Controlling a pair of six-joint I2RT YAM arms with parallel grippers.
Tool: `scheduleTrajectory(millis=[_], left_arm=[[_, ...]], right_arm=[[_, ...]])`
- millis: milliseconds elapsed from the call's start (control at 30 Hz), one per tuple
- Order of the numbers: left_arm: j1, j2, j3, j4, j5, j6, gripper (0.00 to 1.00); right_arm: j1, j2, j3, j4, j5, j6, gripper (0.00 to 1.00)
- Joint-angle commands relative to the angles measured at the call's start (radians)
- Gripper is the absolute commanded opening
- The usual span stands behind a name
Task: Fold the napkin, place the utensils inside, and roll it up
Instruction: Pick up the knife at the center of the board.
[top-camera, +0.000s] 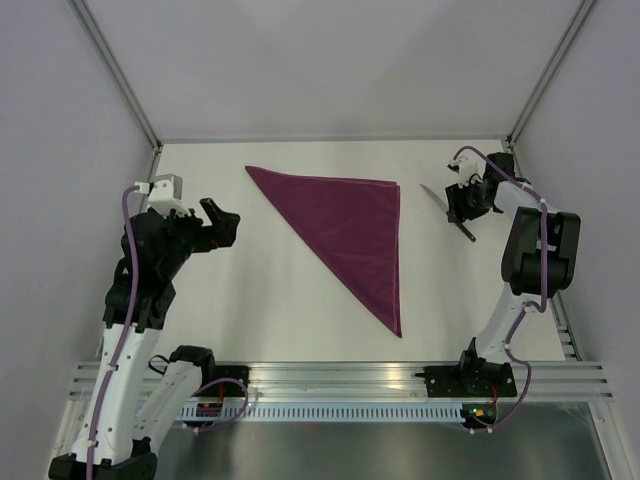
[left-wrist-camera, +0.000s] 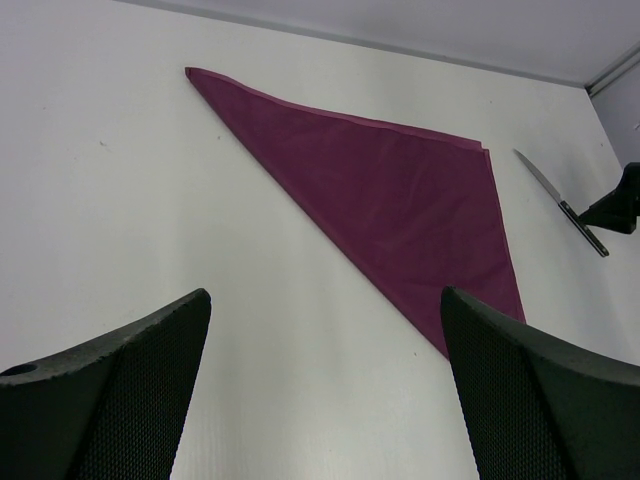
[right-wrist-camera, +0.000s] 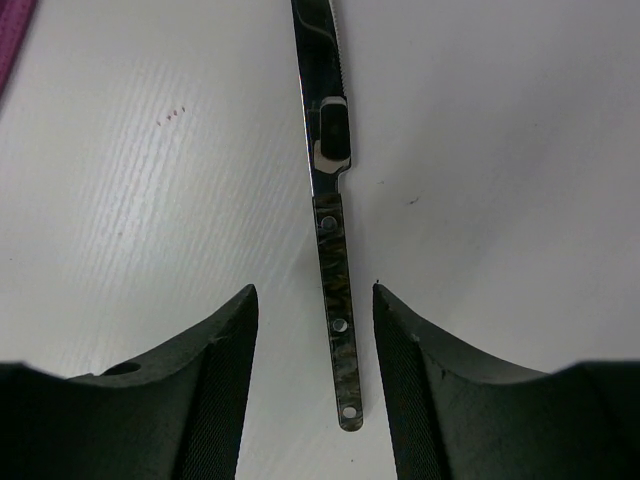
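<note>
The plum-purple napkin (top-camera: 350, 225) (left-wrist-camera: 400, 200) lies flat on the white table, folded into a triangle with its long edge running from far left to near right. A knife (top-camera: 434, 198) (left-wrist-camera: 560, 200) (right-wrist-camera: 335, 270) with a silvery blade and a dark riveted handle lies to the right of it. My right gripper (top-camera: 467, 208) (right-wrist-camera: 314, 289) is low over the handle, jaws open on either side of it with a gap on both sides. My left gripper (top-camera: 222, 225) (left-wrist-camera: 325, 293) hangs wide open and empty left of the napkin. A sliver of napkin (right-wrist-camera: 10, 40) shows at the right wrist view's left edge.
Grey walls (top-camera: 60, 150) enclose the white table (top-camera: 260, 300) on three sides. An aluminium rail (top-camera: 340, 378) with the arm bases runs along the near edge.
</note>
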Motion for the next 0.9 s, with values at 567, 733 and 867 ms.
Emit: scheduleTrajectory(millis=[567, 733, 867], left_arm=[[0.004, -0.016, -0.032, 0.041, 0.024, 0.025, 0.99], [0.004, -0.016, -0.034, 0.041, 0.028, 0.023, 0.99], [0.004, -0.011, -0.034, 0.042, 0.03, 0.022, 0.99]], right_arm=[[-0.005, 0.091, -0.016, -0.046, 0.064, -0.098, 0.23], [-0.005, 0.069, -0.039, -0.058, 0.078, -0.071, 0.0], [-0.005, 0.028, -0.036, -0.089, 0.038, -0.037, 0.01]])
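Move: The right hand hovers with open fingers over the knife's handle, whose middle is about 1 cm back, 1 cm to its right and 3 cm below. The knife's own middle lies about 3 cm ahead and 3 cm left of that hand. The folded napkin's middle is some 30 cm to its left and 2 cm back. From the left hand the knife lies roughly 57 cm right, 20 cm ahead and 28 cm below. Down about 3 cm goes the right hand, easing slightly back and right until its open fingertips straddle the middle of the knife's handle. It then stays at that height while the fingers close from half open to nearly shut, pinching the handle from both sides; the wrist tips only some 5 degrees. ##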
